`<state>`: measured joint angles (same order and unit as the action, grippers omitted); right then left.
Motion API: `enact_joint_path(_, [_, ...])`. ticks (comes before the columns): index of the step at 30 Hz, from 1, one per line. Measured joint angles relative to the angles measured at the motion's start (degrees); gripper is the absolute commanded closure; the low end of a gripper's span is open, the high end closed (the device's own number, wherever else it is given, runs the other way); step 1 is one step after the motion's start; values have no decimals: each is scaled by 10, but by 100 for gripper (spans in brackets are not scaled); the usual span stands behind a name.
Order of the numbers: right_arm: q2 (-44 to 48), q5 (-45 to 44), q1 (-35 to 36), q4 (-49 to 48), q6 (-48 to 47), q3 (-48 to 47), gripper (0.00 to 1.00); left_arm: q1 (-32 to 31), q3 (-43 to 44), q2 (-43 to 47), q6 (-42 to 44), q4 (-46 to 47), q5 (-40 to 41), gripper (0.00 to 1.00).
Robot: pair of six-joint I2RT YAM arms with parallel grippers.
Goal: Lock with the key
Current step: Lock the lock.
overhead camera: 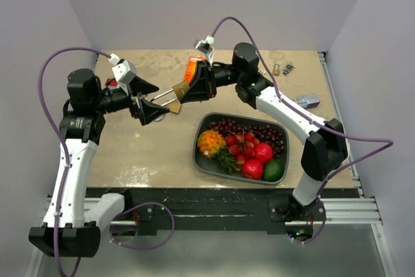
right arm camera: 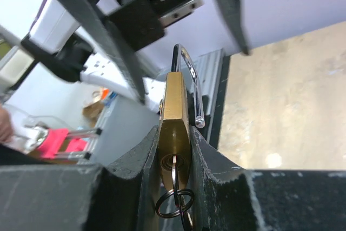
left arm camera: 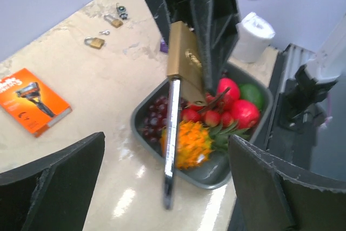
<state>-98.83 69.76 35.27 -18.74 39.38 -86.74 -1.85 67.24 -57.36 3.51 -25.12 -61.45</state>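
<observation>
A brass padlock (overhead camera: 181, 88) is held in the air over the table, with my right gripper (overhead camera: 188, 87) shut on its body. From the right wrist the body (right arm camera: 175, 114) sits squeezed between the two fingers, and the key (right arm camera: 174, 167) with its rings is in the keyhole. The steel shackle (right arm camera: 190, 82) stands open, its free end out of the body. In the left wrist view the shackle (left arm camera: 172, 133) points toward me from the brass body (left arm camera: 184, 58). My left gripper (left arm camera: 167, 187) is open wide on either side of the shackle's tip without touching it; from above it (overhead camera: 157, 103) faces the lock.
A dark tray (overhead camera: 214, 168) of grapes, strawberries and other fruit lies just below the lock. An orange razor box (left arm camera: 33, 100) lies on the table behind the arms. Small padlocks (left arm camera: 95, 42) and keys sit near the back edge. A white roll (left arm camera: 253, 36) stands by the right arm.
</observation>
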Motion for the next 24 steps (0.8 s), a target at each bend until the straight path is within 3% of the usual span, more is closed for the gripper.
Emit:
enact_joint_path(3, [-1, -23, 0, -33, -3, 14, 100, 37, -22, 23, -53, 30, -36, 3])
enact_joint_path(9, [-38, -72, 0, -168, 68, 36, 100, 134, -83, 12, -209, 188, -149, 12])
enact_joint_path(13, [-59, -92, 2, -200, 92, 39, 100, 185, -93, -10, -202, 203, -189, 15])
enact_joint_path(17, [-59, -108, 11, -217, 101, 44, 100, 192, -94, -13, -159, 183, -202, 19])
enact_joint_path(24, [-58, -118, 33, -220, 105, 44, 100, 192, -132, 6, -158, 232, -208, 41])
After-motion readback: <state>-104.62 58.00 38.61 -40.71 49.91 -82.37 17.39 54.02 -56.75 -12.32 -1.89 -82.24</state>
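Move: The open padlock's body is held in the right fingers, its shackle reaching left between the open left fingers. The shackle's middle lies about 2 cm right and 1 cm ahead of the left hand, roughly level; the body is about 7 cm right, 3 cm ahead. From the right hand the shackle is some 7 cm left and 2 cm back. On the table, some 20 cm below the left hand, another padlock sits about 4 cm right, 7 cm ahead. Right fingers keep their pinch on the padlock body, pointing its shackle into the left jaws, while that hand carries it about 4 cm left and 4 forward, then eases partly back, turning slightly clockwise. The left hand swings about 6 cm left, rising briefly and ending 2 cm lower, and narrows its wide-open fingers by a third around the bow, no grip on it visible yet. ##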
